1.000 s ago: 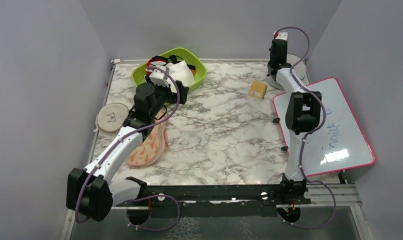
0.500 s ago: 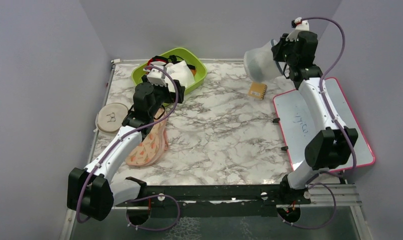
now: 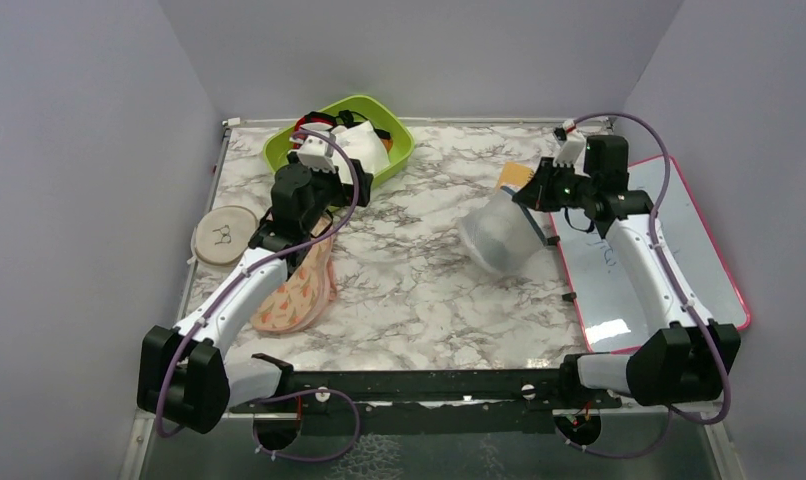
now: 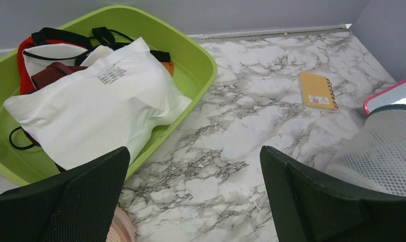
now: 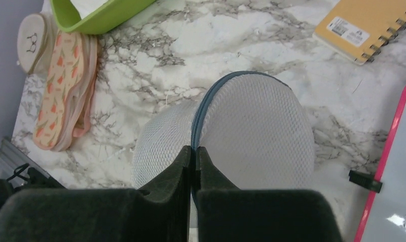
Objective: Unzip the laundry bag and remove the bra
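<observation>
The laundry bag (image 3: 497, 240), a round white mesh pouch with a grey-blue zip band, is held up over the marble table right of centre. It also shows in the right wrist view (image 5: 256, 121) and at the right edge of the left wrist view (image 4: 387, 146). My right gripper (image 3: 535, 198) is shut on the bag's zip band (image 5: 194, 149). My left gripper (image 3: 351, 186) is open and empty (image 4: 193, 151), well above the table beside the green tub. No bra shows through the mesh.
A green tub (image 3: 402, 152) at the back left holds a white rectangular pouch (image 4: 100, 101) and clothes. A peach patterned padded piece (image 3: 297, 290) and a beige disc (image 3: 223, 234) lie at the left. A yellow notebook (image 4: 317, 91) lies behind the bag. A pink-rimmed whiteboard (image 3: 669, 270) sits at the right.
My right arm lifted the bag from the back right corner and swung it down and left over the table right of centre. My left arm barely moved.
</observation>
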Action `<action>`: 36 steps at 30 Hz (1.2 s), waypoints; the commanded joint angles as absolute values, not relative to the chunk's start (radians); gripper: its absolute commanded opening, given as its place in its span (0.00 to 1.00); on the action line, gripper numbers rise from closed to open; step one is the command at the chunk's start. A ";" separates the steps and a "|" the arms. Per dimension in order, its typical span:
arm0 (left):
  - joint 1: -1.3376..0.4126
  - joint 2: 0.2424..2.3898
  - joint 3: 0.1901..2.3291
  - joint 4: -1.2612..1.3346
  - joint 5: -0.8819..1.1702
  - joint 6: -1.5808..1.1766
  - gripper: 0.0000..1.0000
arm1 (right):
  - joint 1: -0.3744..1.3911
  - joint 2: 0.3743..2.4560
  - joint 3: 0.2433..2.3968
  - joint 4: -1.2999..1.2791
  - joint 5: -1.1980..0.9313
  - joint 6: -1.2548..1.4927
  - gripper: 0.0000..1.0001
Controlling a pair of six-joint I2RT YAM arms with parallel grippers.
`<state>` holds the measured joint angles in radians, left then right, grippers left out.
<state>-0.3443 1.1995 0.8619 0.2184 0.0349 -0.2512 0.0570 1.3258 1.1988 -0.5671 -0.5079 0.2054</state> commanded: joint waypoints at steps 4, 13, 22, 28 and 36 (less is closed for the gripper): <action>-0.382 1.219 0.865 0.250 0.064 -0.278 0.99 | 0.131 1.171 1.017 -0.565 -0.525 0.331 0.01; -0.393 1.256 0.872 0.245 0.089 -0.298 0.99 | 0.333 1.011 0.773 -0.376 -0.538 0.625 0.24; -0.406 1.271 0.871 0.244 0.104 -0.293 0.99 | 0.394 0.898 0.746 -0.219 -0.750 0.675 0.56; -0.439 1.295 0.892 0.215 0.120 -0.284 0.99 | 0.394 1.007 1.039 -0.601 -0.409 0.409 0.69; -0.505 1.342 0.932 0.171 0.156 -0.253 0.99 | 0.314 1.156 1.201 -0.755 -0.014 0.349 0.97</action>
<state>-0.4767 1.3224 0.8772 0.1913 0.1127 -0.2779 0.3809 1.0840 1.1477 -0.6083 -0.2340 0.4267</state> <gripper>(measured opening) 0.991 0.958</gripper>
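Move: The laundry bag hangs by its rim from the shut right gripper, its middle about 10 cm below, 4 cm back and 4 cm left. Its bare table spot is some 11 cm back, 5 cm left and 21 cm below that hand; the notebook lies roughly 13 cm straight ahead, the whiteboard 28 cm right and 4 cm back. From the open left gripper the bag is about 29 cm right, 8 cm back and 14 cm lower; the green basket is 17 cm ahead and 7 cm left. Swing the right gripper, still pinching the rim, back about 15 cm with some 11 cm left and 6 cm down, opening midway to let go of the bag. Rolling its left side up then back, reverse forward, up about 10 cm and right, ending wide open above the bag. Ease the open left gripper right towards the bag and a bit down, tipping down slightly. ##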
